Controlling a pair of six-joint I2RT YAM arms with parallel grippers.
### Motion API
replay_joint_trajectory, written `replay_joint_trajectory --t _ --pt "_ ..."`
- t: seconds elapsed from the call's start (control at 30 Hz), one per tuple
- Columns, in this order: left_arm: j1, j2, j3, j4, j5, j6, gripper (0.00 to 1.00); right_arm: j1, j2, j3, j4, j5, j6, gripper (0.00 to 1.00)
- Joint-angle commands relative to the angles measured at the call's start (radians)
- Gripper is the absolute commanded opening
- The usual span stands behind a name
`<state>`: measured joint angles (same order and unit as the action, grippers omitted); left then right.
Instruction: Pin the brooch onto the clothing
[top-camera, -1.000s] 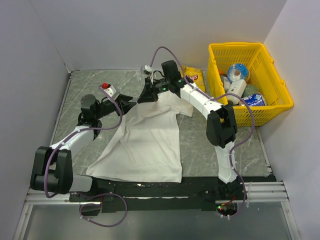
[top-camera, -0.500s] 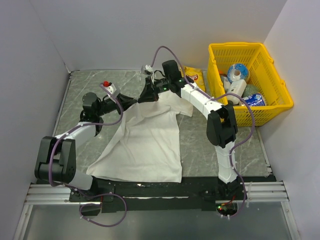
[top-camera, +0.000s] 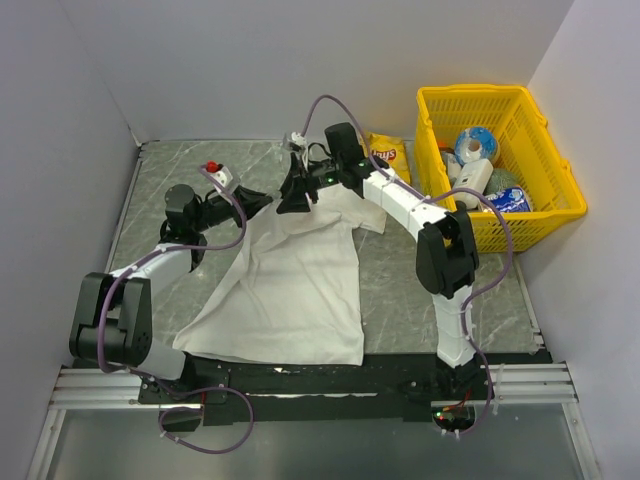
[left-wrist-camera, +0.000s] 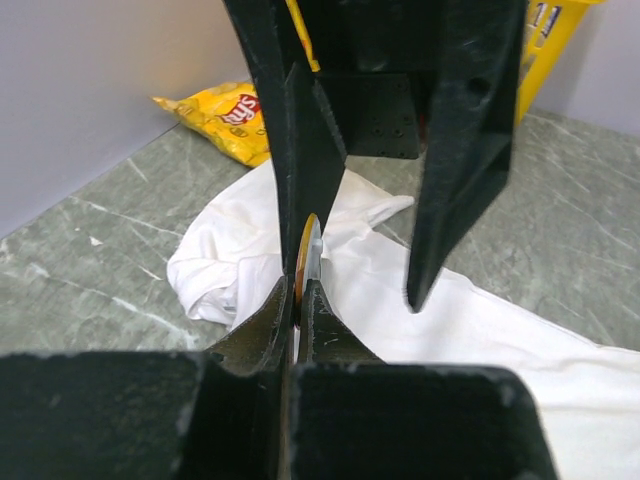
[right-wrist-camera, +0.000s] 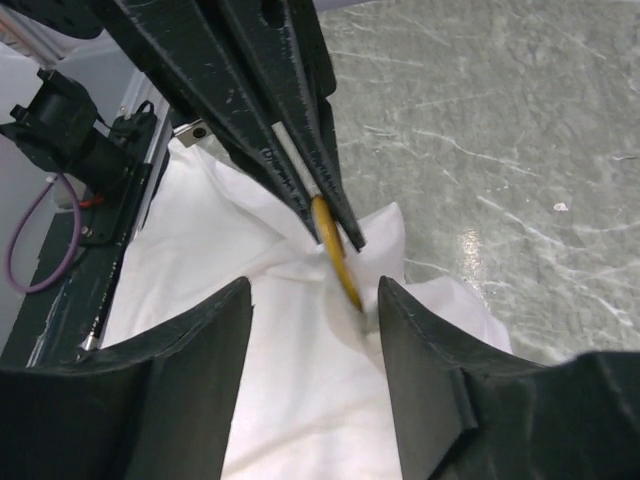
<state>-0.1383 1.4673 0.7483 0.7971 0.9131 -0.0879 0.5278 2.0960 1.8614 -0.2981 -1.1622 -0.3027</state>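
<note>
The clothing (top-camera: 300, 280), a white T-shirt, lies spread on the table with its far end bunched up under both grippers. The brooch (right-wrist-camera: 335, 255) is a thin golden disc seen edge-on, and it is held in the air, well above the shirt (right-wrist-camera: 300, 380). My left gripper (left-wrist-camera: 298, 290) is shut on the brooch (left-wrist-camera: 308, 250). In the right wrist view its dark fingers (right-wrist-camera: 290, 150) come down from above. My right gripper (right-wrist-camera: 315, 300) is open, with a jaw on either side of the brooch and touching neither side. In the top view the two grippers (top-camera: 268, 200) (top-camera: 297, 195) meet at the shirt's far end.
A yellow basket (top-camera: 500, 160) of packets stands at the back right. A yellow crisp bag (top-camera: 388, 150) (left-wrist-camera: 225, 115) lies just behind the shirt. A small box with a red part (top-camera: 215, 175) sits on the left arm's wrist. Grey walls close in the left, back and right.
My left gripper has shut on the brooch and my right gripper has opened off it. The left arm's elbow has moved slightly forward.
</note>
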Motion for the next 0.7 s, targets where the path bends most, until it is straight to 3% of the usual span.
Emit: replay_joint_trajectory --t 0.0,0.17,0.3,0.43,0.67 --pt "-0.001 -0.042 0.026 0.007 -0.037 0.056 0.01 0.006 -0.105 -0.007 0.039 0.039 0.004 0.64" --pt "-0.001 -0.056 0.023 -0.028 -0.082 0.077 0.01 0.001 -0.135 -0.042 0.072 0.087 0.019 0.72" --pt "-0.003 -0.085 0.036 -0.12 -0.189 0.125 0.01 -0.012 -0.178 -0.12 0.166 0.182 0.079 0.88" --pt "-0.044 -0.151 0.034 -0.223 -0.313 0.198 0.01 -0.049 -0.234 -0.212 0.283 0.297 0.195 0.99" --pt "-0.185 -0.171 0.062 -0.403 -0.641 0.263 0.01 -0.124 -0.3 -0.347 0.379 0.49 0.387 1.0"
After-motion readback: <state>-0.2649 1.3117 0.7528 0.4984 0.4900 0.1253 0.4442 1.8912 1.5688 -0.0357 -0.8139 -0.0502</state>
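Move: The brooch is held by its edge in the left hand's shut fingertips, its middle about 1 cm ahead and 2 cm to the right, level with the hand; cloth is gathered at it. From the right hand it is some 2 cm to the left and level, between open fingertips. From the right hand, the body of the clothing lies about 17 cm back and 12 cm below, and the chip bag about 13 cm ahead, 24 cm right and 12 cm below. Rising about 2 cm at first, the right hand then swings off to the right and forward, sinking again and speeding up to some 7 cm from where it was; it turns about 25 degrees clockwise and its fingers spread fully, leaving the brooch. The left hand keeps its pinch, eases forward and left nearly 3 cm, then comes partly back right, turning some 15 degrees counter-clockwise. ##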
